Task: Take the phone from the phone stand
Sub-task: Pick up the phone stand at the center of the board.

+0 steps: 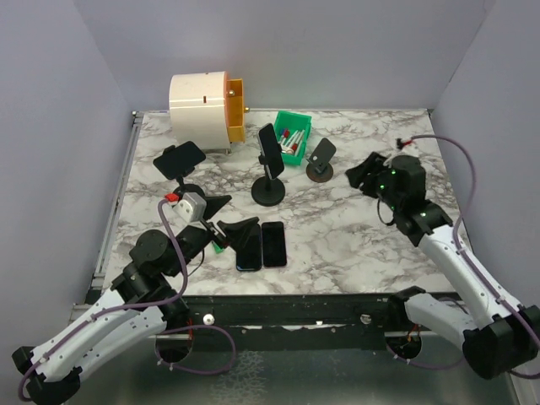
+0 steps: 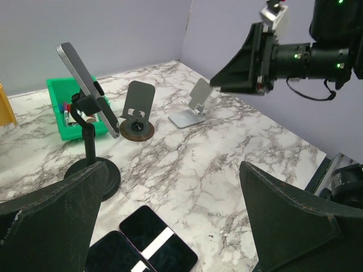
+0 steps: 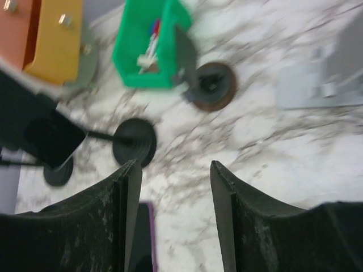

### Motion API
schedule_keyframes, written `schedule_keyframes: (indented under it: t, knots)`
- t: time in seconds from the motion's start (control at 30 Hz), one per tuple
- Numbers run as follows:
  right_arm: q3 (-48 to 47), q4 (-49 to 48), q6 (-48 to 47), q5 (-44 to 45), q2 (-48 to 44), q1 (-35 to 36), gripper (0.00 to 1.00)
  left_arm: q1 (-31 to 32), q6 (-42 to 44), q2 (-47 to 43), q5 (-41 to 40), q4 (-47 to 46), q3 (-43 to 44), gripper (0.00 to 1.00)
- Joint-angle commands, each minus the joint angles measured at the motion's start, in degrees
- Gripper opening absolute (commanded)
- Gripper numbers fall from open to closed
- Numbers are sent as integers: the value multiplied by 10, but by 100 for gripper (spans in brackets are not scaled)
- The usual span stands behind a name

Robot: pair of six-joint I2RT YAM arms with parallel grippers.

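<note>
A dark phone (image 1: 270, 150) leans in the clamp of a black pole phone stand (image 1: 268, 192) at mid-table; the left wrist view shows this phone (image 2: 85, 79) tilted above its round base (image 2: 93, 175). A second phone (image 1: 179, 158) sits on another stand at the left. My left gripper (image 1: 224, 215) is open and empty, high over the marble beside two flat phones (image 2: 156, 243). My right gripper (image 1: 363, 173) hovers at the right, open with nothing between its fingers (image 3: 249, 226). In the blurred right wrist view the stand's base (image 3: 134, 141) lies ahead.
A green bin (image 1: 293, 135) of pens stands behind the centre stand. A brown round stand (image 1: 320, 160) is next to it, and a silver stand (image 2: 193, 110) sits under the right gripper. A white and orange drawer box (image 1: 207, 105) is at the back left.
</note>
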State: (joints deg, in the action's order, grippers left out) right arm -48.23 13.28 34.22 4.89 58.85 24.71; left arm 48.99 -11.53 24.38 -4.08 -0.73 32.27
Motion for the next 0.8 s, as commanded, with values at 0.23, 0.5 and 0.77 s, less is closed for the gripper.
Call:
schedule_keyframes:
  t: [0.23, 0.5, 0.77]
  knots:
    - [29, -30, 22, 95, 7, -222, 57, -1, -2, 65, 39, -46, 10, 99]
    - [22, -126, -5, 148, 90, -236, 59, -3, -9, 23, 64, -20, 1, 99]
    - [-25, -170, -56, 128, 199, -244, 56, -3, -13, 5, 74, -15, 1, 99]
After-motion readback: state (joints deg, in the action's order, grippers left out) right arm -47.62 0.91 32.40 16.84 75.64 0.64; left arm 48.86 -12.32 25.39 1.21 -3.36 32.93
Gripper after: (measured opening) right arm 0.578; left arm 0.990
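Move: The grey phone stand lies about 13 cm ahead of the right hand, 16 cm to its right and 16 cm below. The brown-based stand is some 19 cm left of the grey one and 3 cm farther out; the black stand holding a phone is about 9 cm ahead of the right hand, 22 cm left and 10 cm lower. From the left hand the grey stand is roughly 26 cm ahead, 40 cm right and 25 cm below. Half-open, the right hand sweeps about 18 cm right, also forward and down, towards the grey stand, turning clockwise. ##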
